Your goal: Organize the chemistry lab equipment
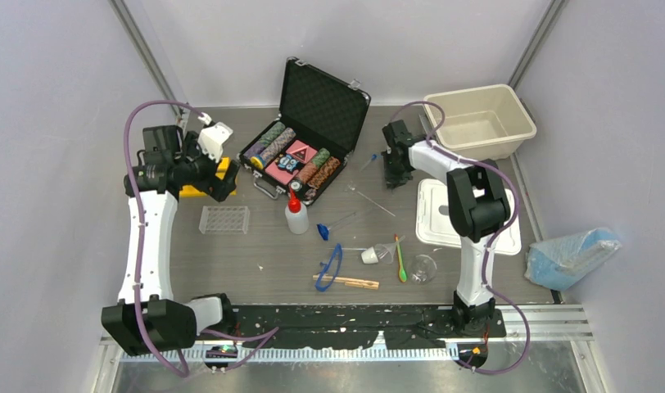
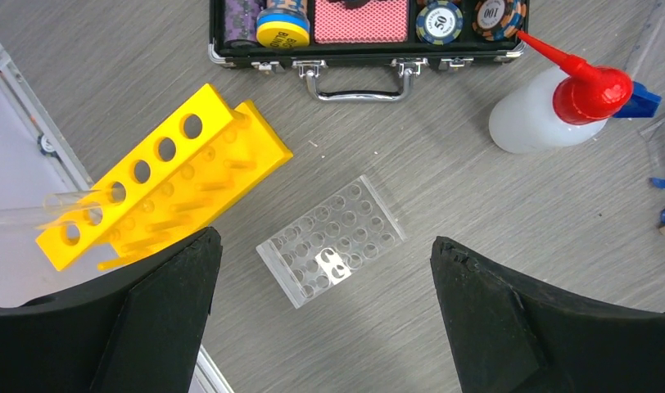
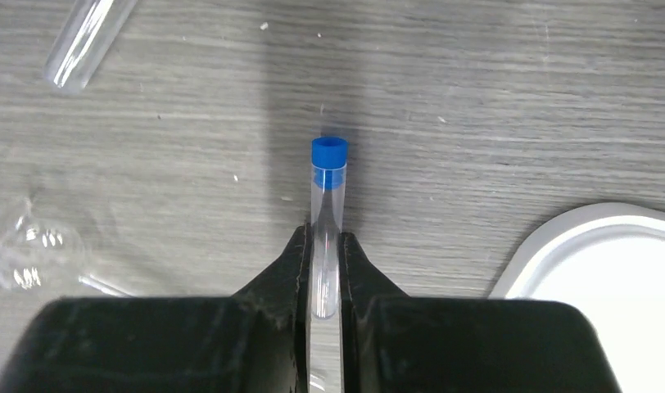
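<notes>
My right gripper (image 3: 326, 239) is shut on a clear blue-capped tube (image 3: 328, 192), which lies lengthwise between the fingers just above the table with its cap pointing away. In the top view this gripper (image 1: 395, 173) is down at the table, right of the poker chip case. My left gripper (image 2: 325, 239) hangs open and empty behind the clear tube rack (image 2: 333, 237), above the yellow tube rack (image 2: 161, 176), which has two glass tubes near one end. The red-capped white squeeze bottle (image 1: 295, 214) stands mid-table. Blue goggles (image 1: 331, 266), funnel (image 1: 377, 254), wooden clamp (image 1: 346, 282) and green spatula (image 1: 400, 262) lie near the front.
An open black case of poker chips (image 1: 305, 131) sits at the back centre. A beige bin (image 1: 481, 120) is at the back right, with a white lid (image 1: 444, 214) in front of it. A loose clear tube (image 3: 88, 41) lies near my right gripper. A blue bag (image 1: 571, 254) lies at far right.
</notes>
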Controlling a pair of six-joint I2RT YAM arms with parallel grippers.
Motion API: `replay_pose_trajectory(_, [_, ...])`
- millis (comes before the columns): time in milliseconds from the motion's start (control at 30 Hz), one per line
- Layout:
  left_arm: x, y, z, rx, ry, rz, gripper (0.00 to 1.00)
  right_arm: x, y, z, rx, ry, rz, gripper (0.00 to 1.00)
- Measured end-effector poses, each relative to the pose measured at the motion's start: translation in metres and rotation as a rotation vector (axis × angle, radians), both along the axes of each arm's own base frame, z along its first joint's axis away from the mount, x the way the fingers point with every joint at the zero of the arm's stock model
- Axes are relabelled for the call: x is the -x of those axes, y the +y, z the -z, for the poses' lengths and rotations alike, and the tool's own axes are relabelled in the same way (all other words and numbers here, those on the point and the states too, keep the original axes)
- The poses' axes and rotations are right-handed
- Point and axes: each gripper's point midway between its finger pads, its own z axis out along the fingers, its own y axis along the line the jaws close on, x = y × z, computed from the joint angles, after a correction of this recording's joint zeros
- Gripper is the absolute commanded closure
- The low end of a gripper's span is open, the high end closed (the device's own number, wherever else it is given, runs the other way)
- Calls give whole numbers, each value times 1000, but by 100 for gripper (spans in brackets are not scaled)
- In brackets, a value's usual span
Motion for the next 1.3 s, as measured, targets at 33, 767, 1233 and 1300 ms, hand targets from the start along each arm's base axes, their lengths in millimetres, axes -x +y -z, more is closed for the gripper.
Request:
replay_pose_trajectory(33, [1, 0, -1, 5, 14, -3, 0, 2, -2, -1, -15, 9, -17, 95])
replay_pose_trajectory(767, [62, -139, -120, 540, 144, 371, 23, 164, 207, -308, -526, -714, -1265, 95])
replay_pose_trajectory(1233, [92, -174, -82, 774, 444, 291, 51, 206, 242, -304, -486, -743, -1392, 95])
replay_pose_trajectory(1300, [93, -175, -85, 780, 435, 293, 52, 208, 244, -303, -485, -742, -1399, 95])
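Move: Low over the table, the right hand already holds the blue-capped test tube. The open left gripper waits about 45 cm to its left, 11 cm back and 22 cm higher; a second tube lies some 8 cm left and 7 cm ahead, the glass funnel about 7 cm left and 4 cm back. From the left hand, the held tube is about 45 cm right, 11 cm ahead and 22 cm below; the red-capped bottle stands roughly 17 cm right, level with it, 17 cm below. Lifting the tube some 30 cm while carrying it about 25 cm left and 20 cm back, the right hand swings about 80 degrees counter-clockwise and tips its fingers up to point left, tube upright and cap uppermost. The left hand rises first, then crosses about 17 cm right and 9 cm back while sinking a little, rolling right and half closing its fingers around the cap; contact can't be seen. ##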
